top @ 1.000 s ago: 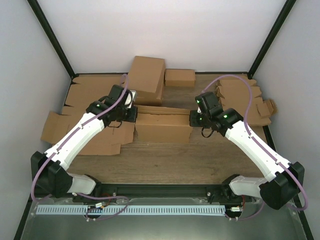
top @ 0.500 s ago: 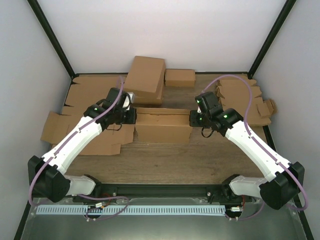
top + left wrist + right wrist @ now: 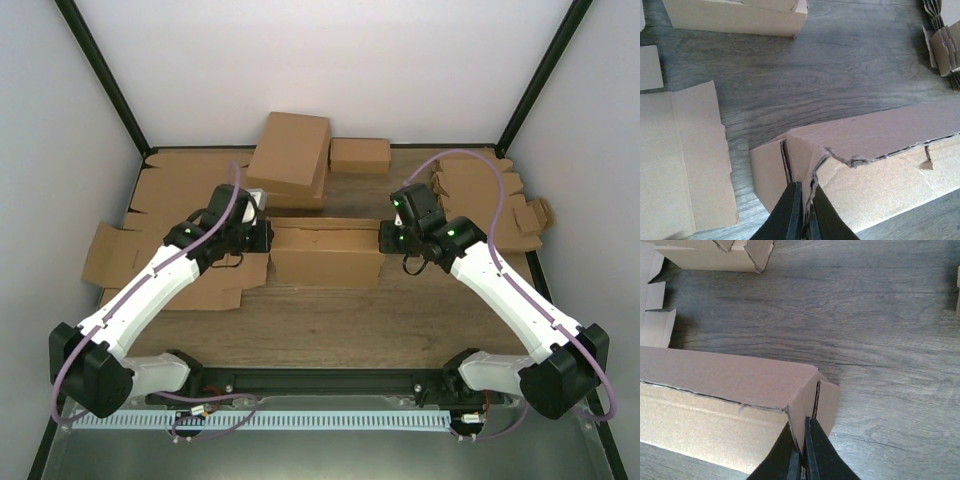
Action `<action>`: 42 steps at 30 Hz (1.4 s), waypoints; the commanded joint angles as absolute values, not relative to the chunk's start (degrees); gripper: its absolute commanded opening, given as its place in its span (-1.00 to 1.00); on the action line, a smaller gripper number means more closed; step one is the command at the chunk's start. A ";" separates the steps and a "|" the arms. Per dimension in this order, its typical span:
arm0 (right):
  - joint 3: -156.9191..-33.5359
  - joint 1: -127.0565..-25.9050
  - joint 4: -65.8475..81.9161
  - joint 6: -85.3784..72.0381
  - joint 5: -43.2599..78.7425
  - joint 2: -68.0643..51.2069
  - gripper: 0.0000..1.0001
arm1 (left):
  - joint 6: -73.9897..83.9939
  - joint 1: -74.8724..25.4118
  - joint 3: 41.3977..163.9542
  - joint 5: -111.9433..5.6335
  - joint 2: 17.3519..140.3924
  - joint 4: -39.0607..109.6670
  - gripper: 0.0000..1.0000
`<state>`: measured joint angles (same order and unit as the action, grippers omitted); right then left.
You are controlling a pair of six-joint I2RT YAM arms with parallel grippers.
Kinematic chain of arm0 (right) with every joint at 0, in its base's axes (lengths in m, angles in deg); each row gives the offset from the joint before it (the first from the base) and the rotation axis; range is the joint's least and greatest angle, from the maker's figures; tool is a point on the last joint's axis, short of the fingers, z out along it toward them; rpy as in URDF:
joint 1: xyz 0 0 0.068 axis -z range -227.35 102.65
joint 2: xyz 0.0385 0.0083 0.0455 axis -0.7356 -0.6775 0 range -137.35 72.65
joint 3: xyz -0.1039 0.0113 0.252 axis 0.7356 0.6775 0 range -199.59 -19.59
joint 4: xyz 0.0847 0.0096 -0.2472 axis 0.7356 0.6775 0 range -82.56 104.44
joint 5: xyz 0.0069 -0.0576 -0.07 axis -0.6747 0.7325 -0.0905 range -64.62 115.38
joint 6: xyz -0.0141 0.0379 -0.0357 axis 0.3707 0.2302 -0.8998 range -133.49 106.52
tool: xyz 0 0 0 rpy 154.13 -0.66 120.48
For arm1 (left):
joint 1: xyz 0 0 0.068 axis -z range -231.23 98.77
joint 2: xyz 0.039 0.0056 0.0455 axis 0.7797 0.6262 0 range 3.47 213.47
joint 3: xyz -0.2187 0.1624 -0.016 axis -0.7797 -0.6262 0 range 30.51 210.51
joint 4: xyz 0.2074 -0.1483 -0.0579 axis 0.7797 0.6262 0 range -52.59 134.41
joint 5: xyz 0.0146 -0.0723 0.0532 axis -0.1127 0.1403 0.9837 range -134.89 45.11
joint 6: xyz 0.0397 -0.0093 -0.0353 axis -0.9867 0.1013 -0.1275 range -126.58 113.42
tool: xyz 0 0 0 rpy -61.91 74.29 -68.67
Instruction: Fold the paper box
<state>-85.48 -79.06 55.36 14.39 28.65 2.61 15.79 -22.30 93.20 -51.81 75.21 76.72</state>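
The paper box (image 3: pixel 325 252) is a long, shallow brown cardboard box standing mid-table, partly formed, with its long walls up. My left gripper (image 3: pixel 266 236) is shut on the box's left end wall. In the left wrist view its fingertips (image 3: pixel 807 189) pinch the torn-edged cardboard layers of the box (image 3: pixel 880 150). At the other end, my right gripper (image 3: pixel 386 238) is shut on the right end wall. The right wrist view shows that gripper (image 3: pixel 802 429) clamping the end panel of the box (image 3: pixel 725 380) beside a loose side flap (image 3: pixel 827 402).
Larger folded boxes (image 3: pixel 292 160) are stacked at the back, with a small short box (image 3: pixel 360 155) beside them. Flat cardboard blanks (image 3: pixel 165 205) cover the left side of the table. A pile of notched blanks (image 3: pixel 490 195) lies at the right. Side walls enclose the workspace.
The left arm's elbow and base link have swung further left and down while its gripper stayed clamped on the box's left end. The right arm and the box have barely moved.
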 commanded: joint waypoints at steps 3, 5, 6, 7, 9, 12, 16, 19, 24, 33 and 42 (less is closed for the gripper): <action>-83.45 -79.90 62.13 14.30 26.61 1.78 -0.97 | 16.68 -21.64 90.44 -50.18 74.75 80.67 -0.93; -83.50 -79.92 62.20 14.29 26.59 1.78 -0.97 | 16.30 -21.57 90.64 -49.04 74.83 81.54 -0.93; -83.49 -79.88 62.21 14.29 26.61 1.80 -0.97 | 16.16 -21.55 90.81 -48.50 74.89 81.94 -0.93; -83.49 -79.92 62.24 14.29 26.55 1.78 -0.97 | 16.10 -21.52 90.90 -48.00 74.92 82.30 -0.93; -83.41 -79.87 62.22 14.32 26.61 1.82 -0.97 | 16.14 -21.52 90.91 -47.42 74.91 82.90 -0.93; -83.40 -79.90 62.11 14.41 26.53 1.95 -0.97 | 16.38 -21.32 90.72 -46.08 74.98 83.45 -0.93; -83.49 -79.89 62.17 14.31 26.52 1.89 -0.97 | 17.04 -21.01 90.58 -44.29 75.01 83.90 -0.93; -83.57 -79.87 62.25 14.29 26.53 1.85 -0.97 | 18.05 -20.70 89.88 -45.27 74.77 82.95 -0.93; -83.96 -79.87 62.21 14.31 26.44 1.67 -0.97 | 20.50 -18.84 88.14 -46.15 74.69 80.38 -0.93; -84.28 -79.88 62.45 14.12 26.69 1.85 -0.97 | 22.51 -16.78 87.41 -42.22 72.86 78.97 -0.68; -83.94 -79.95 62.37 14.03 26.62 1.91 -0.97 | 20.11 -16.79 96.10 -41.55 74.31 82.30 -0.20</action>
<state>-85.42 -79.06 55.38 14.20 28.48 2.76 21.30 -16.99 92.37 -41.93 73.77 79.19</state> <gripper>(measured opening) 0.026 0.316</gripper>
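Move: The left hand already pinches the upper edge at the left end of the box, whose middle lies about 12 cm to its right, some 2 cm ahead and 5 cm lower. From that hand the stacked boxes are roughly 24 cm ahead and 4 cm right, and the flat sheets about 20 cm left and 3 cm ahead. The right hand holds the opposite end, the box's middle about 11 cm to its left, 2 cm ahead and 5 cm below. The left fingers keep their pinch on the box's left edge almost in place, then open about a third and let go of it, as the hand eases back roughly 1 cm and turns about 5 degrees counter-clockwise. The right hand stays still, keeping its grip on the right-end edge. ##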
